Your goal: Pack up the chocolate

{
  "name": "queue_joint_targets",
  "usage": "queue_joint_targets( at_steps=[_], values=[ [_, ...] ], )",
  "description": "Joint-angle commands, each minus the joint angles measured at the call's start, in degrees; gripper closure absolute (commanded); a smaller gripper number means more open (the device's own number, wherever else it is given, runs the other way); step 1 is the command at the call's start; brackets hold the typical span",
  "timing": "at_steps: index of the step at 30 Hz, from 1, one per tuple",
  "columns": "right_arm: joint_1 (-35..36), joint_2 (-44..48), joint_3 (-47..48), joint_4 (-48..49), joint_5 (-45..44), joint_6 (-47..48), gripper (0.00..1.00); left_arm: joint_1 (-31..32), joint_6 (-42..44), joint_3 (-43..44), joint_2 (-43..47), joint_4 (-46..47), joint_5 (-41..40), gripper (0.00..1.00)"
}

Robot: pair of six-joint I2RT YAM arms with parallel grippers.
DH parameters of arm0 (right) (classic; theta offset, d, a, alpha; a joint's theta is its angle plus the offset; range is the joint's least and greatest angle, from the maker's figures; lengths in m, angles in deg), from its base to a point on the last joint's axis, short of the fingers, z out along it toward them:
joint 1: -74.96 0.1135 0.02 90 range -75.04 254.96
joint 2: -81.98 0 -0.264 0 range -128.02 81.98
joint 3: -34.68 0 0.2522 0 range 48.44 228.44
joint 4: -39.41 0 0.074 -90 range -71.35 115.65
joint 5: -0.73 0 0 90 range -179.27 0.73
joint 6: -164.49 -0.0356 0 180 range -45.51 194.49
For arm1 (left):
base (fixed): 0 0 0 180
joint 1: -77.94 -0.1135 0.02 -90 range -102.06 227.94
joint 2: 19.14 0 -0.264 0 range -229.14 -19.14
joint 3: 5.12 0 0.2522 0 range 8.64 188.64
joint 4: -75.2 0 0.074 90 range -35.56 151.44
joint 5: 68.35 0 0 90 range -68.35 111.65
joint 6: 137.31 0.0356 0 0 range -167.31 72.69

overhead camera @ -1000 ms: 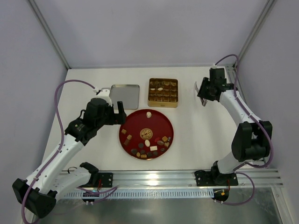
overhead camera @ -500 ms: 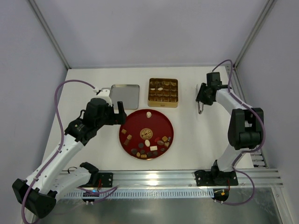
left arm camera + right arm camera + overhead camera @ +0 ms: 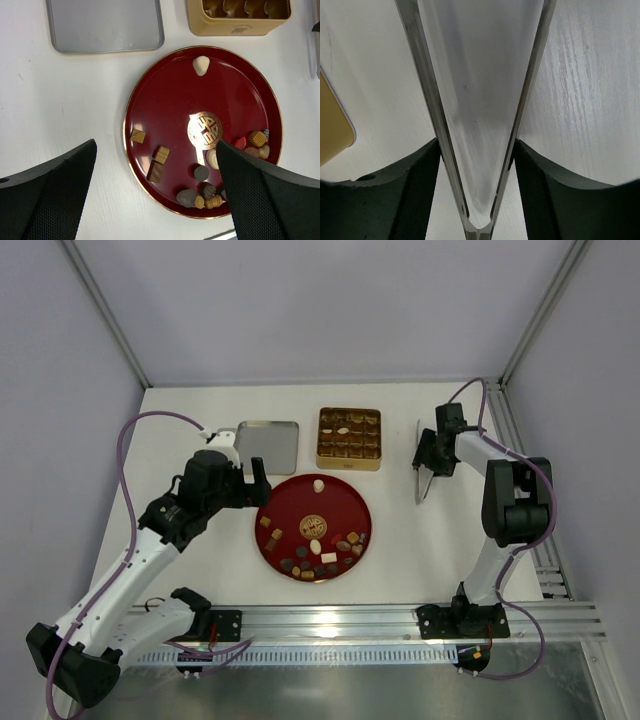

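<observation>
The chocolate [image 3: 320, 558] lies as several small brown, tan and cream pieces on the round red plate [image 3: 335, 505], mostly along its near edge [image 3: 200, 192]. One cream piece [image 3: 201, 65] sits alone at the far rim. My left gripper [image 3: 156, 145] hangs open above the plate's left edge, holding nothing. My right gripper [image 3: 432, 455] is right of the gold tin [image 3: 349, 466]. Both its fingers press the arms of metal tongs [image 3: 479, 234], which spread in a V between them. The tongs [image 3: 420, 480] point toward the far side.
The gold gridded tin [image 3: 235, 27] holds several chocolates in its cells. Its silver lid [image 3: 268, 446] lies flat to the left of it. The booth's walls and the right-hand rail stand close to the right arm.
The right wrist has come down toward the table. The tongs now lie about level just over the table, and their arms have spread wider. The left arm has not moved.
</observation>
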Motion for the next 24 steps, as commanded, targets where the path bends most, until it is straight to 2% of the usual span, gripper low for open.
queue_joint_targets(
  at_steps=[1,7,11,14,17,24],
  values=[
    [-0.24,0.35,0.01,0.99,0.03,0.81,0.38,0.12,0.22,0.44,0.41,1.59,0.15,0.00],
    [-0.15,0.96,-1.39,1.26,0.38,0.89,0.28,0.12,0.22,0.44,-0.11,1.59,-0.03,0.00],
    [-0.06,1.58,-2.63,1.78,0.38,0.81,0.16,0.03,0.22,0.44,-0.29,1.59,-0.38,0.00],
    [-0.15,2.89,-4.12,2.31,0.38,0.54,0.12,0.12,0.22,0.36,-0.56,1.59,-0.82,0.00],
    [-0.15,5.00,-5.88,2.75,0.38,-0.33,0.10,0.12,0.30,0.36,-0.99,1.59,-1.08,0.00],
    [-0.15,18.87,-11.06,2.93,0.29,-1.30,0.07,0.03,1.27,4.21,-6.35,0.27,-3.54,0.00]
  ],
)
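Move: The tweezers are between the right fingers with their joined end towards the base; their middle is about 5 cm ahead of that hand, in line with it sideways and roughly 1 cm lower. From the same hand, the chocolate box stands some 21 cm left and 12 cm ahead, and the red plate's middle is around 31 cm left and 13 cm back. From the left hand, the tweezers lie about 48 cm right, 20 cm ahead and 19 cm below. Open the right fingers from a bit over half to nearly full while sinking about 1 cm, so that they come free of the tweezers' two legs. Then draw the right hand back some 3 cm along them towards their joined end, lifting about 2 cm as it goes. Near the end, start the empty, open left hand down 1.5 cm and slightly forward. ##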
